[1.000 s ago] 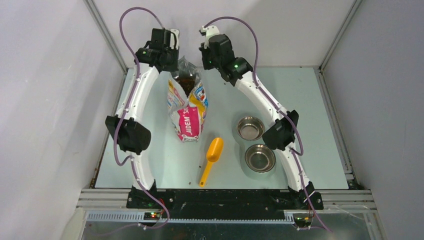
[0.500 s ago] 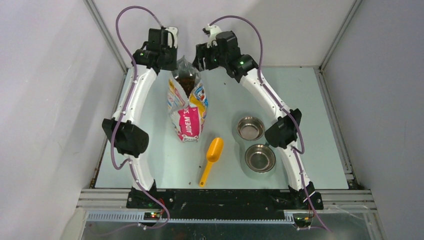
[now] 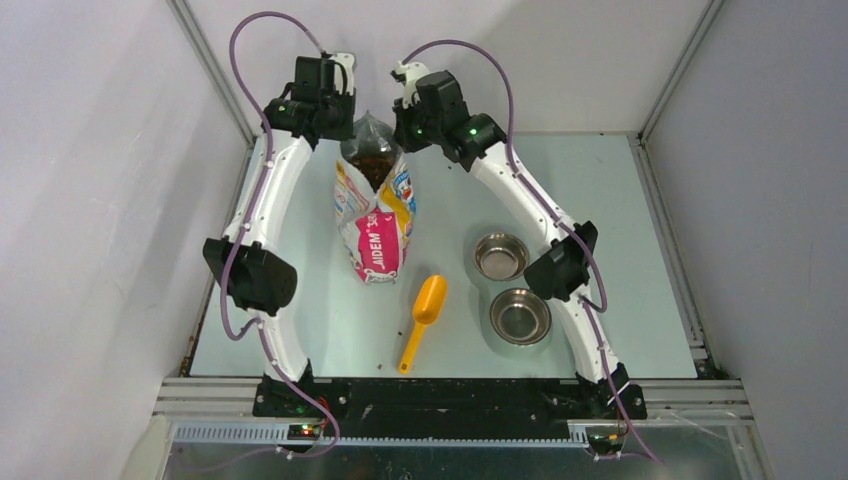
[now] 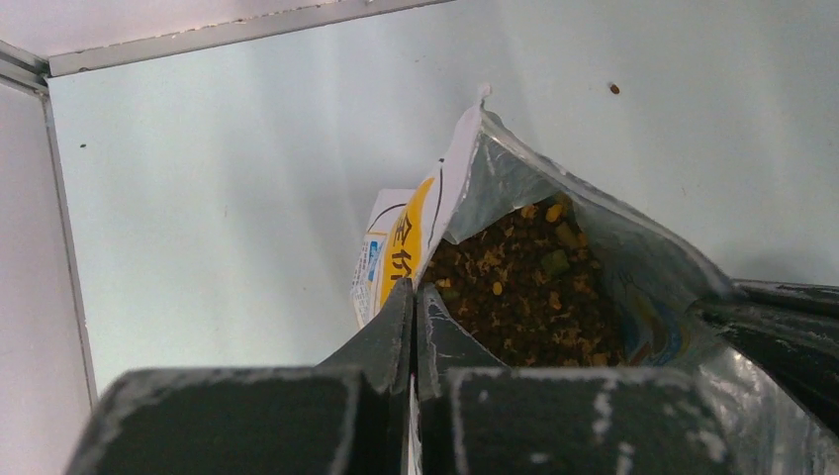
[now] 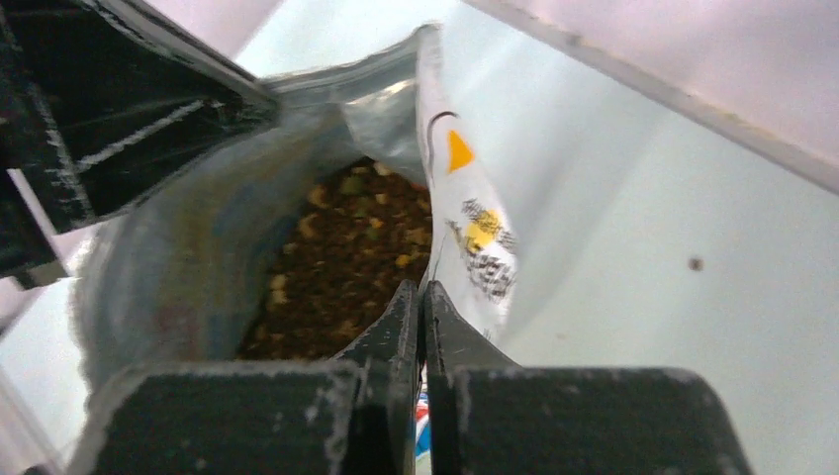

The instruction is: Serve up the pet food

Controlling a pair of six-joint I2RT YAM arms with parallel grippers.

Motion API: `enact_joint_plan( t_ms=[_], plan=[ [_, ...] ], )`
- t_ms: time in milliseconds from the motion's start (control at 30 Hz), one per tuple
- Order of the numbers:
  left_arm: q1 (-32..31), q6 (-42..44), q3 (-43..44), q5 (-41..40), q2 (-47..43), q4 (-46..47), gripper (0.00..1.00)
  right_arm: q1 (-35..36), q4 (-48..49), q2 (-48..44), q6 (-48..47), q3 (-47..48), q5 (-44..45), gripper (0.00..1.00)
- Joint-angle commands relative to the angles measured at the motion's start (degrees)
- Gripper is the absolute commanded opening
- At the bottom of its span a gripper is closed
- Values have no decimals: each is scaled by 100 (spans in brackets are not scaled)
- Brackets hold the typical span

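The pet food [image 3: 373,165] is a brown heap inside the open printed bag [image 3: 375,215], which stands upright at the back of the table. My left gripper [image 3: 345,125] is shut on the bag's left rim. In the left wrist view its fingertips [image 4: 414,289] pinch the bag wall [image 4: 406,242], with the kibble [image 4: 524,287] just to the right. My right gripper [image 3: 405,125] is shut on the right rim. The right wrist view shows it [image 5: 422,289] clamping the bag wall [image 5: 475,237] beside the kibble [image 5: 341,262]. The bag's mouth is held apart between the two grippers.
A yellow scoop [image 3: 424,310] lies on the table in front of the bag, handle toward the near edge. Two steel bowls [image 3: 501,256] [image 3: 520,316] sit to its right, beside the right arm's elbow. A few stray pellets lie on the table.
The right gripper has shifted slightly at the bag's right rim and still grips it. The left arm has barely moved, still at the left rim.
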Motion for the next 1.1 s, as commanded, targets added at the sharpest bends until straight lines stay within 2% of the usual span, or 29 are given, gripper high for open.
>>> enact_joint_plan(
  t_ms=[0, 300, 400, 433, 467, 500, 533, 567, 600, 633, 667, 767, 833, 867, 933, 1067],
  plan=[
    [59, -15, 14, -141, -351, 133, 0, 114, 475, -232, -1234, 624, 2058, 0],
    [62, -58, 130, -368, -324, 205, 0, 232, 949, -299, -2111, 211, 2944, 0],
    [59, -4, 164, -248, -353, 179, 0, 202, 987, -305, -2091, 172, 3107, 0],
    [61, 15, 146, -112, -391, 195, 1, 176, 961, -310, -1888, 193, 2883, 0],
    [62, 36, 131, 146, -410, 214, 9, 122, 876, -325, -1762, 265, 2715, 0],
    [62, 30, 76, 344, -477, 283, 15, 97, 827, -342, -1481, 288, 2343, 6],
    [62, -37, 53, 627, -519, 329, 28, 67, 753, -395, -1378, 302, 2138, 12],
    [62, -99, 6, 743, -623, 433, 34, 47, 708, -430, -1114, 302, 1720, 24],
    [58, -217, 0, 933, -680, 487, 43, 22, 615, -533, -1010, 280, 1479, 31],
    [60, -267, -11, 1014, -828, 587, 48, 3, 565, -695, -895, 195, 986, 41],
    [62, -345, -54, 1141, -1017, 638, 50, -20, 496, -804, -874, 103, 787, 49],
    [62, -341, -428, 1313, -1613, 1026, 59, -76, 408, -1558, -979, -648, 237, 65],
    [62, -223, -1095, 1423, -2230, 1388, 64, -227, 325, -2024, -996, -1189, -147, 76],
    [62, -136, -1599, 1466, -2681, 1496, 64, -403, 249, -2181, -995, -1349, -532, 86],
    [60, -75, -2427, 1689, -3363, 1786, 67, -735, 171, -2586, -841, -1842, -975, 95],
    [-32, 361, -4144, 2341, -4531, 1984, 68, -1278, 119, -3328, -910, -2994, -1341, 99]
  ],
)
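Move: Both grippers are shut on the rim of the open pet food bag, left gripper on its left side, right on its right. The bag's middle is about 8 cm back, 6 cm right and 14 cm below the left hand; from the right hand it is 6 cm back, 4 cm left and 13 cm below. From the right hand, some 28 cm down, the yellow scoop lies 29 cm back and 6 cm left, the farther bowl 15 cm back and 22 cm right. Hold the left gripper still on the bag's rim while the right, still pinching the other side, pulls it about 4 cm right and 3 cm forward, twisting some 25 degrees. Then open both and let go: draw the left back and up, tilting its fingers up, and lift the right up, right and back, clear of the bag. ##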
